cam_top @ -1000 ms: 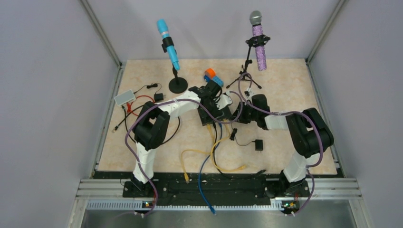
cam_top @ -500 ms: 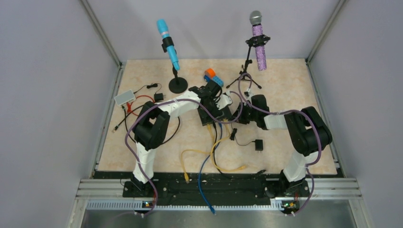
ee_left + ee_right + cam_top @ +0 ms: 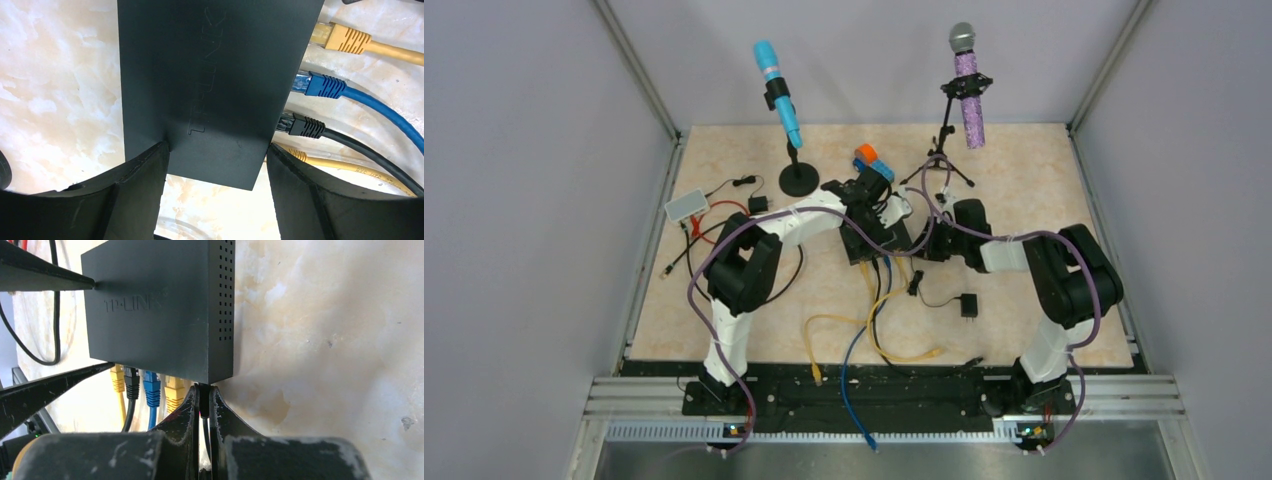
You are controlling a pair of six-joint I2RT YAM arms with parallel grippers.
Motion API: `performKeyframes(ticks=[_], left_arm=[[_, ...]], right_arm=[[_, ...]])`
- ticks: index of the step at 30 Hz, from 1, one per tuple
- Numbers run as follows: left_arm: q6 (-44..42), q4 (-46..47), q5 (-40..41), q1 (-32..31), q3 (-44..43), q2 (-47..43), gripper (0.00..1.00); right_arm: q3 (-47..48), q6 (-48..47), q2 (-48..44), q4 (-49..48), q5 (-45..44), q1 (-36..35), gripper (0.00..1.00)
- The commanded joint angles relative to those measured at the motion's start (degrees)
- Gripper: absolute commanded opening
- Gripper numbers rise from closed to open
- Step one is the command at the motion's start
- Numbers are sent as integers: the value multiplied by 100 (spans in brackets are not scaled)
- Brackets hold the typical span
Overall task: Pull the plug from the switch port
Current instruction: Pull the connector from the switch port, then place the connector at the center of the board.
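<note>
The switch [image 3: 155,310] is a flat black box lying mid-table [image 3: 886,240]. My left gripper [image 3: 217,155] is open over its narrow end, one finger [image 3: 150,170] on top of the box [image 3: 215,75] and the other at its cable edge. A thin black plug [image 3: 204,405] sits in the switch port at the corner of the box's cable edge, the port itself hidden behind it. My right gripper [image 3: 204,392] is shut on this plug, its tips right against the box edge, and the plug's thin cable runs down between the fingers. From above, the right gripper [image 3: 921,243] meets the box from the right.
Yellow [image 3: 118,380], black [image 3: 131,382], blue [image 3: 151,390] and yellow [image 3: 174,392] network plugs fill the same edge, their cables trailing toward the near edge. A blue microphone [image 3: 779,95] and a purple one [image 3: 967,90] stand behind. A white box [image 3: 686,206] lies left, a black adapter [image 3: 969,305] near right.
The right gripper's jaws have closed onto the thin black plug. Both arms and the switch have stayed almost where they were.
</note>
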State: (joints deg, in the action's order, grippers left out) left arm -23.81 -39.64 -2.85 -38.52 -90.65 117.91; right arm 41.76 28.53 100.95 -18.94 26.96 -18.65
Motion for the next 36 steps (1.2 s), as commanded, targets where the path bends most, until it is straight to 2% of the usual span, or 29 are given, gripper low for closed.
performKeyframes(ticks=[1,9,13,19,24,27,29,33,36], left_arm=[[359,-90,230,160,97,496,75],[405,-45,235,195,184,511,75],[419,22,228,196,233,430,75],[613,458,22,185,471,-70,77],[868,905,-270,187,516,-656,80],[1020,1144,-344,187,518,-974,83],[1092,1224,-338,187,528,-1156,98],[1209,1323,-256,183,705,-1593,99],[1336,1500,-115,185,1131,-2005,99]], right_arm=[[13,-641,-4,961,447,25,0],[-175,-938,-337,1496,108,21,0],[-374,-654,-770,1526,-538,67,0],[-945,186,-2526,1640,-2266,421,0],[-1065,469,-3804,2437,-3266,1063,0],[-936,386,-4008,2801,-3297,1566,0],[-801,312,-3969,3027,-3345,1919,0],[-658,357,-3726,3017,-2871,2819,0],[-525,496,-3405,2739,-2073,3466,0]])
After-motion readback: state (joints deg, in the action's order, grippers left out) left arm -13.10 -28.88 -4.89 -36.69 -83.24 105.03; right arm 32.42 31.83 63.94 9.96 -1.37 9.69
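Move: Between the right fingers, at the right end of the switch's near face, sits the black plug. From that hand the switch's middle lies about 8 cm left and 4 cm ahead, the nearest yellow plug some 3 cm left and level with it, and the power adapter 13 cm right and 11 cm back. For the left hand, astride the switch's left part, the switch's middle is about 4 cm right and 1 cm ahead, the black plug some 11 cm right and 3 cm back. Drawing the pinched plug straight back about 4 cm out of the port, the right hand then sweeps some 25 cm right, arching up 8 cm and sinking slightly while turning about 50 degrees clockwise, fingers still shut. The left hand steadies the switch during the pull, then opens wider, lets go and rises about 7 cm. ##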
